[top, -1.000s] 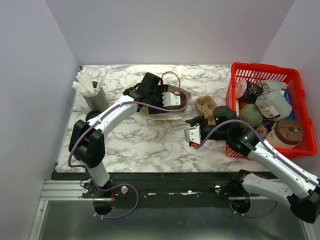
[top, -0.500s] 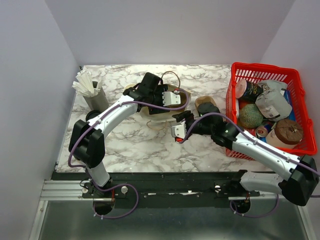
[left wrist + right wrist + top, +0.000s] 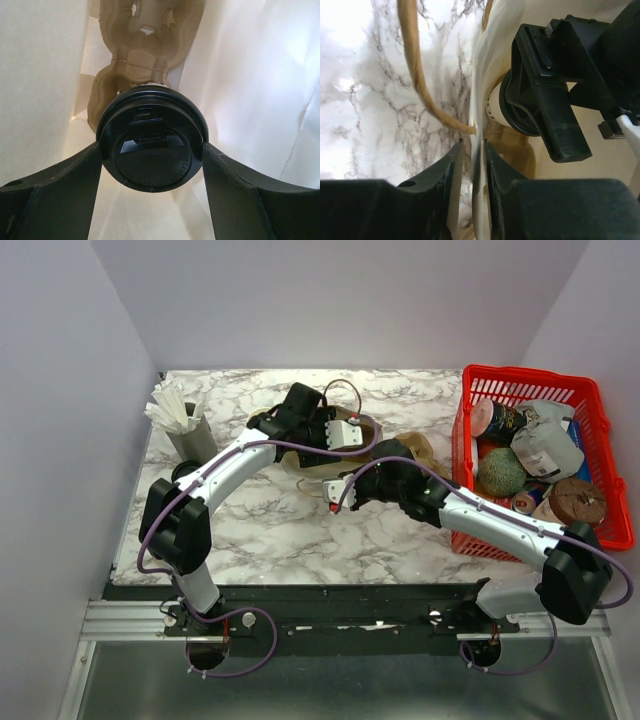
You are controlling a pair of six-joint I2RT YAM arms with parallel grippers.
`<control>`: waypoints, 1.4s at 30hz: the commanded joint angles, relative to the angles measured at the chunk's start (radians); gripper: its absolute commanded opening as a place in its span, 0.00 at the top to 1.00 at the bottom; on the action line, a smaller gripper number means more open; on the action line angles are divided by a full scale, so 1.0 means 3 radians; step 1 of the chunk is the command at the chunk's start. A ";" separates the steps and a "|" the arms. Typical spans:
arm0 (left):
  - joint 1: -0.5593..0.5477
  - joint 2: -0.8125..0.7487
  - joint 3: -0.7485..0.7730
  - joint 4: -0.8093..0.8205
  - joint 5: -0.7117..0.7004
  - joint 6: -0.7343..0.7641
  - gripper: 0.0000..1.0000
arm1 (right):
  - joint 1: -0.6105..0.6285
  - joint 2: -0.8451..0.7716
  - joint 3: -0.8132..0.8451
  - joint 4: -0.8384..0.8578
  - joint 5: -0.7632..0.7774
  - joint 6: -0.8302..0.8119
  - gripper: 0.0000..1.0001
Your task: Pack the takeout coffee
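The takeout coffee (image 3: 151,150), a white cup under a round black lid, hangs inside the white paper bag (image 3: 250,75). My left gripper (image 3: 152,145) is shut on it, one finger pressed against each side of the lid. Below the cup, a brown pulp carrier (image 3: 150,30) lies at the bag's bottom. From above, my left gripper (image 3: 318,430) reaches into the bag's mouth at the table's middle. My right gripper (image 3: 474,145) is shut on the bag's near wall (image 3: 481,65), just below a brown cord handle (image 3: 415,65). The cup's lid (image 3: 512,110) shows past that wall.
A red basket (image 3: 590,420) full of groceries stands at the right edge. A grey holder with white sticks (image 3: 180,415) stands at the back left, with a loose black lid (image 3: 182,472) in front of it. Another brown carrier (image 3: 420,447) lies between the bag and the basket.
My right arm has swung left from beside the basket to the bag, and its jaws have narrowed onto the bag's wall. The left arm and the cup have stayed put.
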 commanded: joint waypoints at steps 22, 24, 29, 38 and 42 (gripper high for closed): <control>-0.0048 -0.0493 -0.0678 0.0222 0.0002 0.0632 1.00 | -0.0007 -0.0410 0.0057 -0.0712 -0.0588 0.0036 0.99; -0.0073 -0.0509 -0.0744 0.0293 -0.0008 0.0683 1.00 | -0.0012 -0.0415 0.0067 -0.0733 -0.0639 0.0061 1.00; -0.0094 -0.0447 -0.0806 0.0380 -0.0059 0.0750 1.00 | -0.0017 -0.0425 0.0103 -0.0784 -0.0711 0.0107 0.99; -0.0171 -0.0452 -0.0964 0.0666 -0.0233 0.0867 1.00 | -0.0053 -0.0441 0.0149 -0.0840 -0.0813 0.0204 0.99; -0.0227 -0.0524 -0.1148 0.0876 -0.0356 0.1021 1.00 | -0.0053 -0.0446 0.0205 -0.0876 -0.0874 0.0250 1.00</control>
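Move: My left hand holds the lidded coffee cup inside the bag. The carrier's near pocket lies under it, about 4 cm ahead, 2 cm right and 9 cm down; the far pocket is some 8 cm ahead, 8 cm right and 8 cm down. The bag's near rim already runs between my right fingers. From that hand its handle's foot is 3 cm left and 1 cm ahead, the near pocket 7 cm ahead, straight in line, 11 cm below. I shut my right fingers on the bag's near rim beside the handle's foot, then draw it back towards me about 4.5 cm and slightly right, and hold it there. Keeping its grip at the lid, my left hand takes the cup back some 3 cm as well, then mostly lowers it, 2.5 cm down in all, turning clockwise and tipping steeper by roughly 10 degrees. ##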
